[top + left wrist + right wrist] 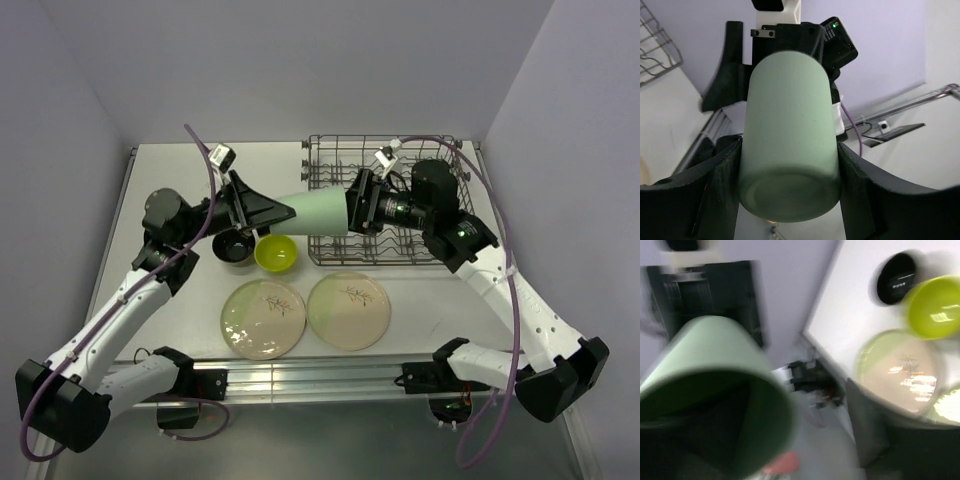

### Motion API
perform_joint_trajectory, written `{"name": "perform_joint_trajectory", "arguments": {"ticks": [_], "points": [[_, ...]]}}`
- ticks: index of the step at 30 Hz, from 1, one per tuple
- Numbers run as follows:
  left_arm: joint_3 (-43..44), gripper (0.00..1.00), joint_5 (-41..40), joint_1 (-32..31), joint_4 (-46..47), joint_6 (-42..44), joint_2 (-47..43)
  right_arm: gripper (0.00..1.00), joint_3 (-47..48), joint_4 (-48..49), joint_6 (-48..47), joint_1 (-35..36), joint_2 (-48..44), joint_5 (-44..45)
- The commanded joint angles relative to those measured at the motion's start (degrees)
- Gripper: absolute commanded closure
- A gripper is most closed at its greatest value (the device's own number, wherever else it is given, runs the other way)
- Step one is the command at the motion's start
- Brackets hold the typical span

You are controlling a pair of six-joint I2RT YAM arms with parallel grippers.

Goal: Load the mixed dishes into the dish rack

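The pale mint-green cup (315, 213) hangs on its side above the table between both grippers. My left gripper (285, 211) is shut on its base end; in the left wrist view the cup (790, 145) fills the gap between both fingers (722, 180). My right gripper (352, 212) is at the cup's mouth end, above the dish rack (330, 150). In the blurred right wrist view the cup's rim (705, 375) is at the left, one finger (867, 425) stands apart from it, and the other is hidden. Two cream plates (263, 318) (348, 310), the lime-green bowl (276, 253) and the small dark cup (233, 248) sit on the table.
The rack's corner shows at the upper left of the left wrist view (655, 55). A metal rail (320, 375) runs along the table's front edge. Lilac walls close in the back and both sides. The right wrist view shows the dark cup (896, 278), the bowl (935, 307) and a plate (900, 375).
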Motion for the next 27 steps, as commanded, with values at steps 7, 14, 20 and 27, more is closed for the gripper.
{"name": "perform_joint_trajectory", "arguments": {"ticks": [7, 14, 20, 27], "points": [[19.98, 1.00, -11.71, -0.10, -32.39, 26.84, 9.22, 0.03, -1.74, -15.76, -7.01, -17.29, -7.80, 10.32], [39.29, 1.00, -22.18, -0.19, -48.05, 38.27, 23.99, 0.04, -1.21, -24.22, -13.42, -18.72, -9.65, 22.37], [58.96, 1.00, -31.94, -1.33, -58.51, 45.74, 40.07, 0.04, -1.21, -27.91, -17.64, -18.72, -9.56, 29.31], [87.99, 1.00, -38.36, -3.26, -71.00, 51.37, 62.30, 0.04, -2.00, -28.53, -19.67, -18.64, -7.89, 30.81]]}}
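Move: The green cup bridges my hands. My left fingers hold its bottom end, and its middle is about 7 cm to the left of my right hand. The dish rack's middle lies some 29 cm ahead of my left hand, 31 cm to its right and 34 cm below. Well below the left hand, the lime bowl is 17 cm ahead and level sideways, the black bowl 19 cm ahead and 14 cm left. My right fingers finish opening and leave the rim, backing off about 17 cm to my right while sinking and edging forward, ending over the rack's near side. My left hand keeps its grip and swings the cup some 28 cm forward, drifting right and sinking 8 cm, towards the rack's far left corner, rolling so the mouth tips down and turning counter-clockwise. ##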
